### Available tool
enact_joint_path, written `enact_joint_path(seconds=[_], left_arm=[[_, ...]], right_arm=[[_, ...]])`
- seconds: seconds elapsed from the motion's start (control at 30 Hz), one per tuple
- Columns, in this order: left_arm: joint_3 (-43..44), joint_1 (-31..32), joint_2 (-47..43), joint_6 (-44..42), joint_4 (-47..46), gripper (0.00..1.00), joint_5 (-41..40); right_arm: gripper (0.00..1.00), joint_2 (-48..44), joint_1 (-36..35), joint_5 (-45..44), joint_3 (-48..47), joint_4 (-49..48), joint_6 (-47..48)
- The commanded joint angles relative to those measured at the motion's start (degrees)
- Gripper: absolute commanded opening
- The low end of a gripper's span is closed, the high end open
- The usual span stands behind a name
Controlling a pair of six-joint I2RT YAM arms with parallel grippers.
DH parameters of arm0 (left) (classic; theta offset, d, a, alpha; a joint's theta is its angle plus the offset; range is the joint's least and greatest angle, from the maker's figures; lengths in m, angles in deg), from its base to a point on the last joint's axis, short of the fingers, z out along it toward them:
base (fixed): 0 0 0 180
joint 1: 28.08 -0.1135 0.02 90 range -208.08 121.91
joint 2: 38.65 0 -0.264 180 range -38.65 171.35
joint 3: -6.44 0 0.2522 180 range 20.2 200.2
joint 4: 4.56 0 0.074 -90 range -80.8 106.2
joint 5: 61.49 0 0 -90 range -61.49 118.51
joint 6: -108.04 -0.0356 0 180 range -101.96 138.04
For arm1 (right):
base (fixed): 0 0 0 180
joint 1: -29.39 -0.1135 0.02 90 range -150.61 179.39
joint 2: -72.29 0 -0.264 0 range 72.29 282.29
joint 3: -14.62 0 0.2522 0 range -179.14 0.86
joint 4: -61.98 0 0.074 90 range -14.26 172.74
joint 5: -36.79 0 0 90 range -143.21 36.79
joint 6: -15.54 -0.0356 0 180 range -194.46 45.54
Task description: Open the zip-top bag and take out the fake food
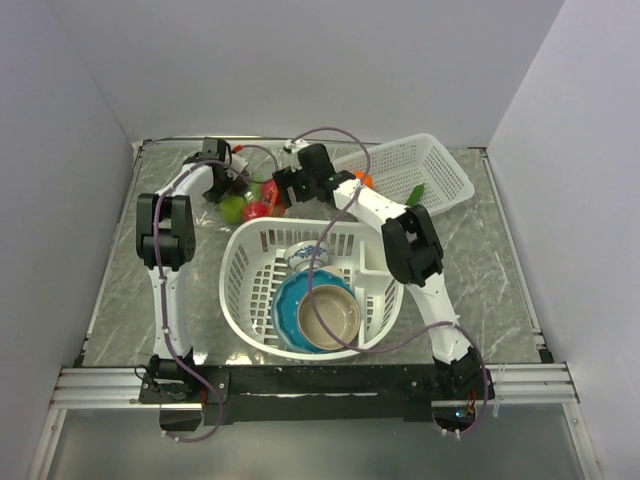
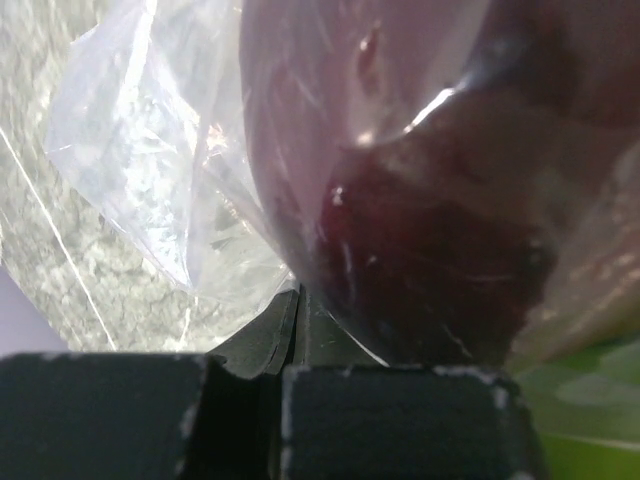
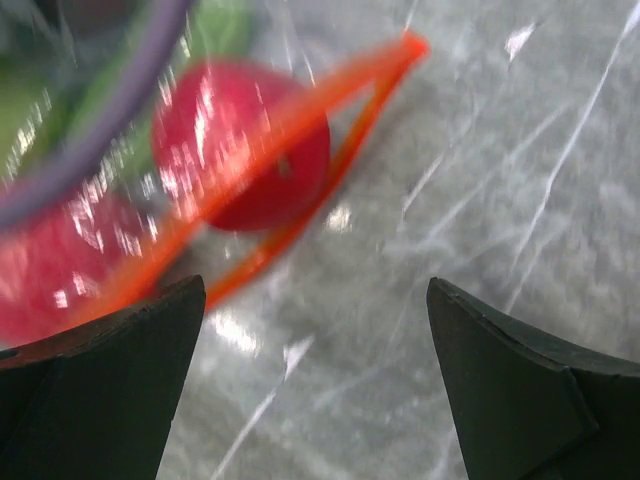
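The zip-top bag [image 1: 243,196] lies on the marble table at the back left with fake food inside: a green piece [image 1: 232,208], two red ones and a dark maroon one. My left gripper [image 1: 230,180] is at the bag's left end. In the left wrist view its jaws [image 2: 298,300] are shut on the clear film [image 2: 150,150], right under a dark maroon piece [image 2: 420,200]. My right gripper [image 1: 284,190] is at the bag's right end, open [image 3: 315,300] over bare table. The bag's orange zip strip [image 3: 300,110] gapes beside its left finger [image 3: 150,350], and a red piece [image 3: 245,150] lies behind the strip.
A white laundry-style basket [image 1: 238,290] stands mid-table holding a blue bowl [image 1: 290,310] and a beige bowl [image 1: 328,315]. A white mesh tray [image 1: 430,165] sits at the back right with an orange item [image 1: 362,178] and a green item [image 1: 415,192]. White walls close in the sides.
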State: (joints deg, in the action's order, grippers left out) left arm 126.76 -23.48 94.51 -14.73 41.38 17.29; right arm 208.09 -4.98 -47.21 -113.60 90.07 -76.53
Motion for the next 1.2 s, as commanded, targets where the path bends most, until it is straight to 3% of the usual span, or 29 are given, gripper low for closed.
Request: enact_joint_path(seconds=[0.0, 0.23, 0.43, 0.53, 0.63, 1.17], left_arm=[[1.28, 2.52, 3.15, 1.22, 2.36, 0.01, 6.12], [-0.48, 3.31, 2.62, -0.27, 1.30, 0.01, 7.98], [-1.09, 3.13, 4.38, -1.85, 0.78, 0.01, 6.39], [-0.75, 3.22, 5.00, -2.21, 0.42, 0.01, 6.30], [2.06, 4.10, 5.09, -1.94, 2.88, 0.01, 9.37], [-0.57, 7.53, 1.49, -9.14, 12.01, 0.01, 23.26]], right_arm=[[1.00, 4.63, -0.52, -0.99, -10.34, 8.51, 0.13], [1.00, 8.59, -0.96, -1.16, -17.28, 15.45, 1.10], [1.00, 2.54, -0.96, -1.69, -5.18, 10.55, 0.22], [1.00, 3.58, -1.14, -1.43, -7.35, 11.42, 0.05], [1.00, 5.25, -2.36, -1.25, -11.31, 11.95, 0.57], [1.00, 6.66, -3.77, -1.69, -14.83, 8.35, 0.84]])
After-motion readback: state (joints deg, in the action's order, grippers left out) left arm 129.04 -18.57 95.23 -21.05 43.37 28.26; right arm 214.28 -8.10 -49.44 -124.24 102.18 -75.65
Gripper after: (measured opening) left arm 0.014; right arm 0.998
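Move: The eggplant at the bag's far left end lies right beside my shut left fingers, about 5 cm to their right and 3 cm farther out, at about their height; the green apple is some 5 cm right and 4 cm back. The red fruit by the orange zip strip is roughly 4 cm left of my right hand, 2 cm ahead and 5 cm below; a second red fruit lies 7 cm left and 4 cm back, as low. With its fingers still shut, my left hand shoves the eggplant end of the bag to the right, about 8 cm with a short pause partway, turning some 15 degrees clockwise, towards my right hand. Meanwhile my right hand, kept wide open, dips about 5 cm beside the red fruit while drawing back a little, then rises again by half that and shifts left to straddle it. ##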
